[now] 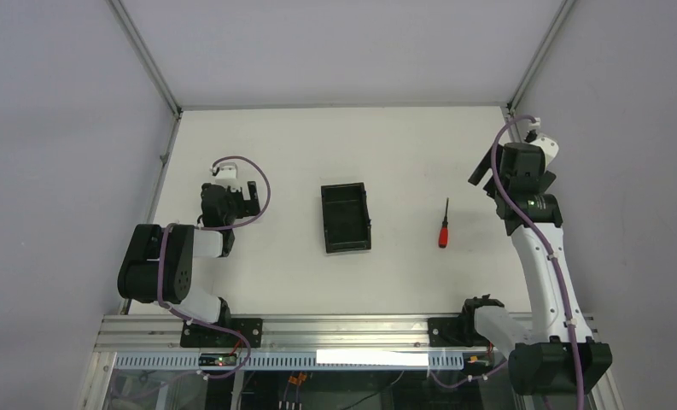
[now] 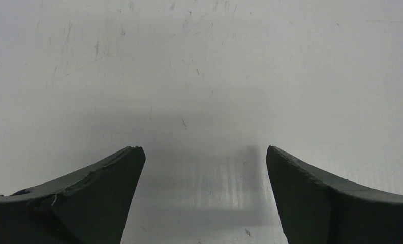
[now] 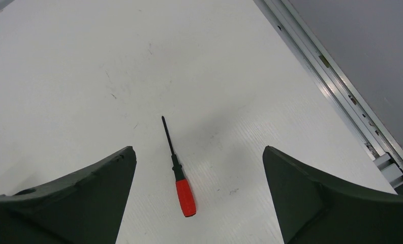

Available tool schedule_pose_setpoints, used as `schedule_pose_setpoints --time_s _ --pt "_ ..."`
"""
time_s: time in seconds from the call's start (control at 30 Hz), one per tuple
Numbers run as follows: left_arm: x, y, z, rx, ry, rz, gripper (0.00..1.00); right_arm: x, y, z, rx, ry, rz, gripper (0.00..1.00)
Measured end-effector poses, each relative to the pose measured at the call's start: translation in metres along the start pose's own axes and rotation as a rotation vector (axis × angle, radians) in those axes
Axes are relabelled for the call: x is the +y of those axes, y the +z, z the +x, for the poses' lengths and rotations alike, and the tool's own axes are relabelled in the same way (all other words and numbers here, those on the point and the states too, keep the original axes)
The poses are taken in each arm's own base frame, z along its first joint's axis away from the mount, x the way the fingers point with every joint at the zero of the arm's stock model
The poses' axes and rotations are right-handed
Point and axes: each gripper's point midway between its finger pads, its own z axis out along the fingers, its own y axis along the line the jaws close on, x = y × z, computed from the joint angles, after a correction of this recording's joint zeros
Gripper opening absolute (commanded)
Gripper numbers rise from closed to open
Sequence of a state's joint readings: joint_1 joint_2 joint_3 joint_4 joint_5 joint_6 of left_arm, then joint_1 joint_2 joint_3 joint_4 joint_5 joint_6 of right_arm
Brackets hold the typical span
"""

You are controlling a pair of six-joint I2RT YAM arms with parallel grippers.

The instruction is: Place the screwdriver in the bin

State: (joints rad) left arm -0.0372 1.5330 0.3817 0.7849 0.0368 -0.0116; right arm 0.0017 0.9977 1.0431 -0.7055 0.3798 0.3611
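Note:
The screwdriver [image 1: 443,230], with a red handle and a thin black shaft, lies on the white table right of centre. In the right wrist view the screwdriver [image 3: 184,195] lies below, between the open fingers. The black bin [image 1: 346,217] stands open-topped at the table's middle, empty. My right gripper [image 1: 487,169] hangs open above the table, up and to the right of the screwdriver, with its jaws spread wide [image 3: 199,152]. My left gripper [image 1: 248,195] is open and empty over bare table left of the bin; its view [image 2: 204,152] shows only the table.
Metal frame rails run along the table's left, back and right edges [image 1: 516,94]. The right rail [image 3: 336,76] shows beside the screwdriver in the right wrist view. Grey walls enclose the table.

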Motion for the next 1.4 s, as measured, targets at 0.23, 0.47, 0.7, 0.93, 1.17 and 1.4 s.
schedule_pose_setpoints --time_s 0.23,0.47,0.7,0.93,1.17,1.4 --pt "0.000 0.000 0.000 0.001 0.000 0.000 0.99 0.003 -0.011 0.005 0.037 -0.043 -0.049 1.00" --pt "0.000 0.000 0.000 0.001 0.000 0.000 0.99 0.021 0.002 0.027 0.204 -0.094 -0.084 1.00" --pt "0.000 0.000 0.000 0.001 0.000 0.000 0.99 0.025 0.036 0.110 0.450 -0.201 -0.037 0.98" --pt "0.000 0.000 0.000 0.001 0.000 0.000 0.99 0.025 0.068 0.165 0.601 -0.254 0.001 0.88" --pt "0.000 0.000 0.000 0.000 0.000 0.000 0.99 0.043 0.088 0.192 0.652 -0.295 -0.034 0.53" --pt "0.000 0.000 0.000 0.001 0.000 0.000 0.99 0.046 0.090 0.197 0.663 -0.279 -0.034 0.11"
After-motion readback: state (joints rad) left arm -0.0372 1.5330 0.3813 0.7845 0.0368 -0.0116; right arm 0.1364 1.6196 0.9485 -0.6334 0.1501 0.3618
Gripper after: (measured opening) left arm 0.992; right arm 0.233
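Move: The screwdriver lies about 21 cm below the right hand, some 7 cm to its left and about 1 cm ahead, with its blade pointing forward and red handle towards the base. The bin is the only neighbour, roughly 28 cm to the left of the screwdriver and 2 cm farther out. From the idle left hand the screwdriver is about 61 cm to the right, 9 cm back and 3 cm lower. Down some 20 cm and about 8 cm left, the right hand sinks onto the screwdriver after a brief level drift left, its fingers tipping about 40 degrees steeper and turning some 15 degrees counter-clockwise. The fingers, wide open at first, draw in mainly near the bottom and pinch the black collar just ahead of the red handle. ##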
